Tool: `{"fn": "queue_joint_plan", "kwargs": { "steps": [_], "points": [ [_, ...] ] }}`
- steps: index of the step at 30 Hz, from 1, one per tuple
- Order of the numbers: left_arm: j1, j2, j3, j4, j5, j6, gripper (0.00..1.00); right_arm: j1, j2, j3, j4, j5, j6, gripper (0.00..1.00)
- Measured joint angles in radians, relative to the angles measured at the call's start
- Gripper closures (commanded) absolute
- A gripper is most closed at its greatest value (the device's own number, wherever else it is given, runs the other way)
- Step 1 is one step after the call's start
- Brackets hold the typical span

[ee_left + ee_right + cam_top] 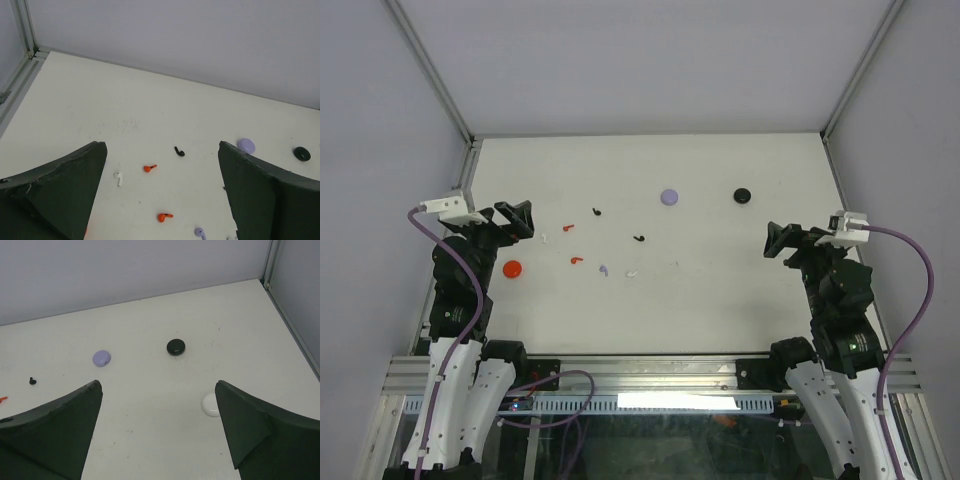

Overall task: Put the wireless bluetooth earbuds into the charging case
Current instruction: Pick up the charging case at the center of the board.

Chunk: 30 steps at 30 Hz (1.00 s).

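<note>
Tiny hook-shaped earbuds lie scattered left of the table's middle: two red earbuds (568, 227) (577, 260), two black ones (596, 211) (639, 239), a lilac one (604, 270) and two white ones (631, 273). Round charging cases lie apart from them, all closed: a red case (512, 268), a lilac case (669, 196), a black case (742, 195) and a white case (210, 405). My left gripper (517, 222) hovers open at the left, above the red case, empty. From the left wrist, a red earbud (149, 168) and a white earbud (118, 178) show between its fingers. At the right, my right gripper (780, 240) is open and empty, beside the white case.
Grey walls with metal corner posts (430, 75) enclose the white table (720, 300) on three sides. The arm bases and a metal rail (650, 375) run along the near edge. A purple cable (915, 300) loops off each wrist.
</note>
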Motion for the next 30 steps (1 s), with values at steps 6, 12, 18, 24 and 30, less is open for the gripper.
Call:
{"fn": "queue_joint_plan", "kwargs": {
  "steps": [6, 12, 18, 24, 30],
  "points": [
    [0.0, -0.002, 0.0, -0.001, -0.028, -0.021, 0.01, 0.0, -0.01, 0.0, 0.0, -0.001, 0.0, 0.01],
    [0.0, 0.008, 0.017, -0.049, -0.06, -0.057, 0.01, 0.0, -0.041, 0.0, 0.001, -0.005, 0.0, 0.01],
    [0.0, 0.066, 0.056, -0.15, -0.135, -0.156, 0.01, -0.001, -0.05, 0.0, 0.003, -0.056, 0.0, 0.01],
    [0.0, 0.138, 0.07, -0.294, -0.207, -0.272, 0.01, -0.001, -0.05, 0.0, 0.009, -0.106, 0.0, 0.01],
    [0.0, 0.289, 0.071, -0.429, -0.267, -0.383, 0.01, -0.001, -0.05, -0.017, 0.015, -0.151, -0.004, 0.01]
  ]
}}
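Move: The red case lies some 10 cm to the left hand's left, about 3 cm ahead and 27 cm below; on the same board the white earbud is roughly 10 cm ahead and 4 cm left, the lower orange earbud 4 cm ahead and 4 cm right. From the right hand the purple case is about 31 cm ahead, 18 cm left and 27 cm below; the black case is 31 cm ahead, 3 cm right. The left hand, open and empty, sinks with gathering speed about 12 cm towards the red case, drifting 3 to 4 cm left while its fingers tip some 30 degrees down, turn counter-clockwise and roll left side down. The right hand, also open, eases back and up about 1 cm, then slides some 2.5 cm left and swings its fingers slightly counter-clockwise, towards the purple case's side. ##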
